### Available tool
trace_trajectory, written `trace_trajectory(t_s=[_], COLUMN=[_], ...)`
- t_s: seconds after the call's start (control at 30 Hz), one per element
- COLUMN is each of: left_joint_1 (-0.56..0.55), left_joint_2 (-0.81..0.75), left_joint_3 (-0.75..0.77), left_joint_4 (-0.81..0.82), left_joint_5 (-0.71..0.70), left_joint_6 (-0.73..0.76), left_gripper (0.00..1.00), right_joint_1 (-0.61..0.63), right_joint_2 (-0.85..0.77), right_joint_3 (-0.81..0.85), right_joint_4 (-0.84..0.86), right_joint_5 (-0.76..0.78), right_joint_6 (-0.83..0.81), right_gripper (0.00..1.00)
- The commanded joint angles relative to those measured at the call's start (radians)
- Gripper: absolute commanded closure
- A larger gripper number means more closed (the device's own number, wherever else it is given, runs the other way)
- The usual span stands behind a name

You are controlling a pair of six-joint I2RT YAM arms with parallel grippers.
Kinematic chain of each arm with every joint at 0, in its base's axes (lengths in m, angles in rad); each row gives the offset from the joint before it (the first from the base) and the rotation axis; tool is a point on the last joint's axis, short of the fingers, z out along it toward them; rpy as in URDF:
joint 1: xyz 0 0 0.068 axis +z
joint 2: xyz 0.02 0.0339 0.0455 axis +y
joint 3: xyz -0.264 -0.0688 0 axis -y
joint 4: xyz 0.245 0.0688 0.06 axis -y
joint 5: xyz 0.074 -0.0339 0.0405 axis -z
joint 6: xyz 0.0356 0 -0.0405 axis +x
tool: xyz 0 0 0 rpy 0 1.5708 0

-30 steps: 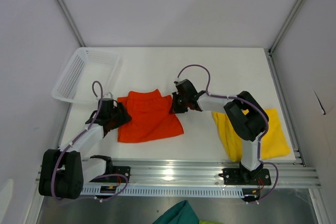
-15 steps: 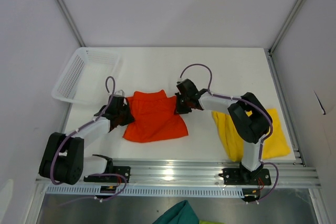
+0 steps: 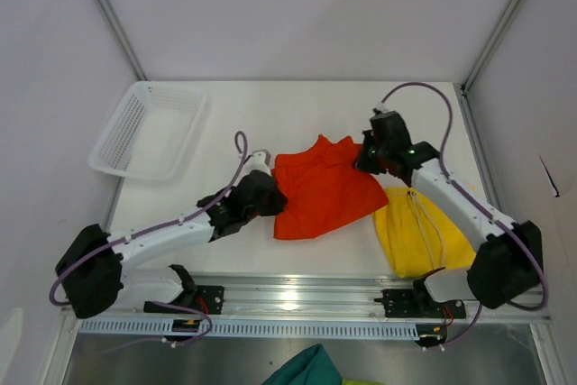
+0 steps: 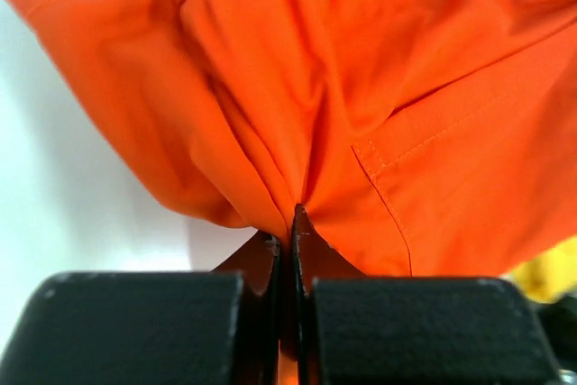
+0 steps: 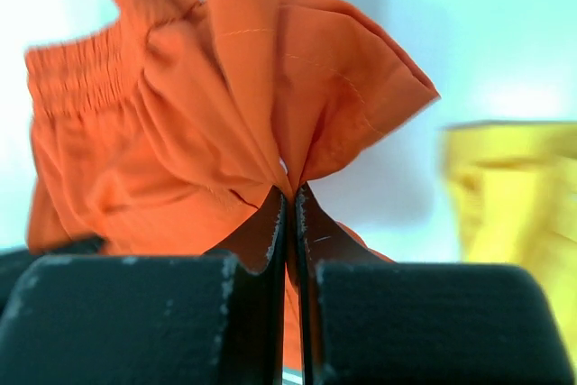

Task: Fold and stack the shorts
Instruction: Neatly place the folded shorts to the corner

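The orange-red shorts (image 3: 323, 188) hang spread out between both arms, right of the table's middle. My left gripper (image 3: 270, 196) is shut on their left edge; in the left wrist view the fabric (image 4: 361, 105) gathers into the closed tips (image 4: 290, 221). My right gripper (image 3: 368, 158) is shut on their upper right corner; the right wrist view shows the elastic waistband (image 5: 77, 78) and cloth pinched at the tips (image 5: 290, 194). The yellow shorts (image 3: 416, 233) lie flat at the right with white drawstrings (image 3: 424, 223), partly under the right arm and the orange pair's lower right corner.
A white mesh basket (image 3: 149, 128) sits at the back left. A teal-green cloth (image 3: 306, 369) lies below the table's front rail. Grey walls and aluminium posts enclose the table on three sides.
The left gripper closed on the orange shorts' left edge. Both arms carried the shorts to the right, lifting them toward the yellow pair.
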State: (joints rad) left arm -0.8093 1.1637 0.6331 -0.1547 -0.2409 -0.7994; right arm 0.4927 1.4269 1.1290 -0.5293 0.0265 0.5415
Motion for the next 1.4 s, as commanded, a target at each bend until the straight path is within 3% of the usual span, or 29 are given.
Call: trace_trajectory(t_s=[0.0,0.23,0.4,0.57,0.83,1.07,1.2,1.37], left_joint_1=[-0.112,-0.297,-0.366,-0.419,-0.472,-0.504,-0.519,-0.528], left_joint_2=[0.131,0.499,0.641,0.711,0.836,0.903,0.941,0.999], left_joint_3=[0.152,0.578,0.718,0.802,0.861,0.881,0.899,0.901], left_joint_4=[0.083,0.083,0.115,0.135,0.196,0.211,0.199,0.211], left_joint_5=[-0.121,-0.172,-0.135,-0.098,-0.046,-0.040,-0.023,0.006], left_joint_6=[-0.078,-0.037,-0.035,-0.047,-0.078,-0.101,-0.116,-0.142], left_gripper=[1.00,1.00,1.00,1.00,1.00,1.00,1.00,1.00], right_joint_1=[-0.107,-0.428,-0.655,-0.671,-0.759,-0.897,-1.046,-1.140], right_joint_2=[-0.147,-0.335,-0.462,-0.565,-0.522,-0.468,-0.419,-0.339], right_joint_3=[-0.012,-0.061,-0.097,-0.130,-0.135,-0.147,-0.161,-0.247], right_joint_4=[-0.126,-0.277,-0.339,-0.334,-0.365,-0.383,-0.413,-0.348], right_joint_5=[0.066,0.030,0.085,0.251,0.360,0.236,0.103,0.038], right_joint_6=[-0.040,-0.127,-0.177,-0.111,-0.048,-0.015,0.017,0.002], right_gripper=[1.00,1.00,1.00,1.00,1.00,1.00,1.00,1.00])
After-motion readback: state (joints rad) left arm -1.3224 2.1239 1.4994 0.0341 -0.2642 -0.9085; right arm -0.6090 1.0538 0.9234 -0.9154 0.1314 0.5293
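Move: The folded yellow shorts, the place the held red shorts are taken to, lie about 44 cm to the left hand's right, 5 cm back and 8 cm below; from the right hand they are roughly 22 cm right, 14 cm back and 13 cm below. The red shorts hang between the hands, their middle some 12 cm right and 3 cm ahead of the left hand, about 4 cm below it. The right arm's foot is 32 cm back, 19 cm right and 15 cm below the right hand. With fingers still shut on the two sides of the lifted red shorts, both hands sweep them together about 33 cm to the right towards the folded yellow shorts, fast at first while rising some 4-5 cm, then slowing. The path bends back towards the bases, more for the right hand (about 13 cm) than the left (about 8 cm), and near the end both sink 5-6 cm over the yellow shorts, the right hand having swung some 65 degrees clockwise and the left about 25. ##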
